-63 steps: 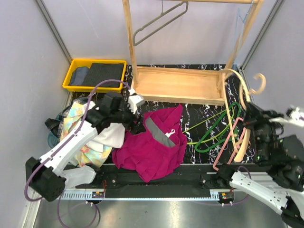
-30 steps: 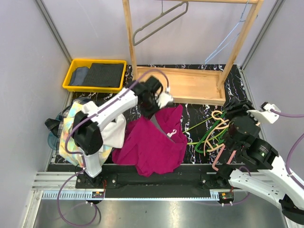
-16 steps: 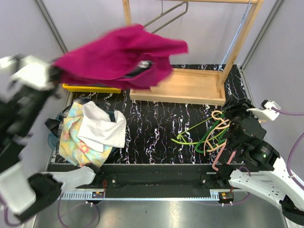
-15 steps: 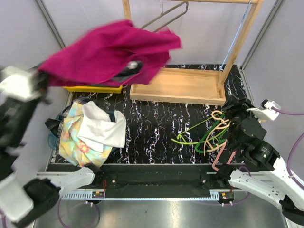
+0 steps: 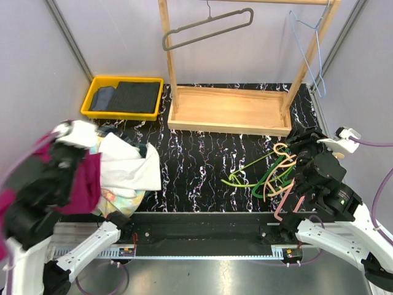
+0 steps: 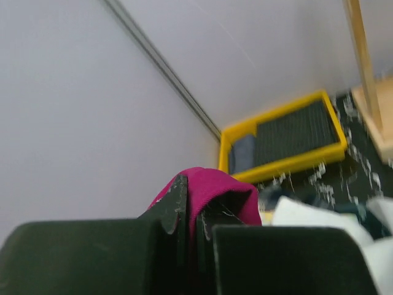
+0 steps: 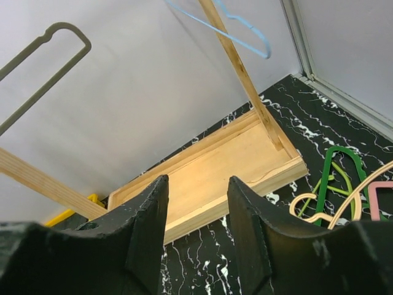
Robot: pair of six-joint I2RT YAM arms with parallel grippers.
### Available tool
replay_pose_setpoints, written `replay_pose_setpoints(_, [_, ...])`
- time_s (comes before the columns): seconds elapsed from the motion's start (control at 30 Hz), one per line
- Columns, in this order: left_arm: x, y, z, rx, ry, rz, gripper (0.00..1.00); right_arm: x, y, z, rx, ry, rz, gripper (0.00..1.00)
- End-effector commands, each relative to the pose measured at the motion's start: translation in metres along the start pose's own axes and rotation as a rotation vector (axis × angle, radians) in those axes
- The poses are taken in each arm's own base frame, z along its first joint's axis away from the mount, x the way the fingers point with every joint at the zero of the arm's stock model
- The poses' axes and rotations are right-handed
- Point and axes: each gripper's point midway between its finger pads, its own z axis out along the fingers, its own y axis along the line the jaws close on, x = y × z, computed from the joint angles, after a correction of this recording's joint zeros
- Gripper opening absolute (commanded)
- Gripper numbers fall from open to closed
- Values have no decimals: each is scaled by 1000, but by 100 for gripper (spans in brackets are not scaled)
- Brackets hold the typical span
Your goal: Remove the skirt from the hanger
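Observation:
The magenta skirt [image 5: 89, 180] hangs at the near left, above the clothes pile, pinched in my left gripper [image 6: 193, 192]. That gripper is shut on a fold of the skirt [image 6: 225, 192], and its arm is raised close to the top camera, blurred. No hanger is in the skirt. A cream hanger [image 5: 281, 152] lies on the table at the right among green [image 5: 268, 174] and pink [image 5: 288, 198] hangers. My right gripper [image 7: 197, 184] stands open and empty above that pile, facing the wooden rack; in the top view it sits at the right [image 5: 305, 142].
A yellow bin [image 5: 93, 87] with dark folded cloth sits at the back left. The wooden rack's tray [image 5: 230, 110] stands at the back middle, with a grey hanger [image 5: 206, 27] and a blue wire hanger [image 5: 311, 44] on its rail. A clothes pile [image 5: 132, 167] lies at the left.
My left arm has swung the skirt from the middle of the table up to the near left. The rack's grey and blue hangers have shifted. The right arm has moved a little and let go of the cream hanger.

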Motion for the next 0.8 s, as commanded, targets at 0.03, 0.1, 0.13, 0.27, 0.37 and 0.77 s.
replay_pose_setpoints(0.03, [-2, -35, 38, 38, -30, 10, 0, -19, 4, -3, -30, -19, 40, 50])
replay_pose_setpoints(0.1, [-16, -32, 43, 46, -52, 4, 0, -22, -2, -5, -28, -23, 41, 50])
replay_pose_setpoints(0.13, [-25, -31, 48, 53, -58, 4, 0, -25, -5, -7, -29, -28, 53, 50])
replay_pose_setpoints(0.27, [-26, -44, 65, 72, -68, 64, 0, -25, -9, -8, -32, -29, 58, 50])
replay_pose_setpoints(0.37, [-32, -45, 75, 58, -81, 76, 0, -23, -10, -9, -34, -24, 48, 49])
replay_pose_setpoints(0.77, [98, -84, 122, 6, 162, 138, 0, -22, -4, -8, -51, -14, 41, 48])
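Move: The left hand already has the magenta skirt pinched, high up. The clothes-filled basket it is heading over lies about 9 cm ahead, 3 cm to its right and some 40 cm below. The white cloth on that heap is about 10 cm ahead and 8 cm right, and the yellow tray is roughly 35 cm ahead and 5 cm right. From the right hand, the basket is about 57 cm left, 1 cm ahead and 31 cm below. Still pinching the skirt in shut fingers, the left hand swings it forward over the basket, about 11 cm out. It dips sharply some 8 cm, tipping down about 15 degrees, rises about 5 cm while levelling, then sinks again at the end; a 5 cm drift to the right partly turns back left. The empty right hand eases a couple of centimetres right and back. ##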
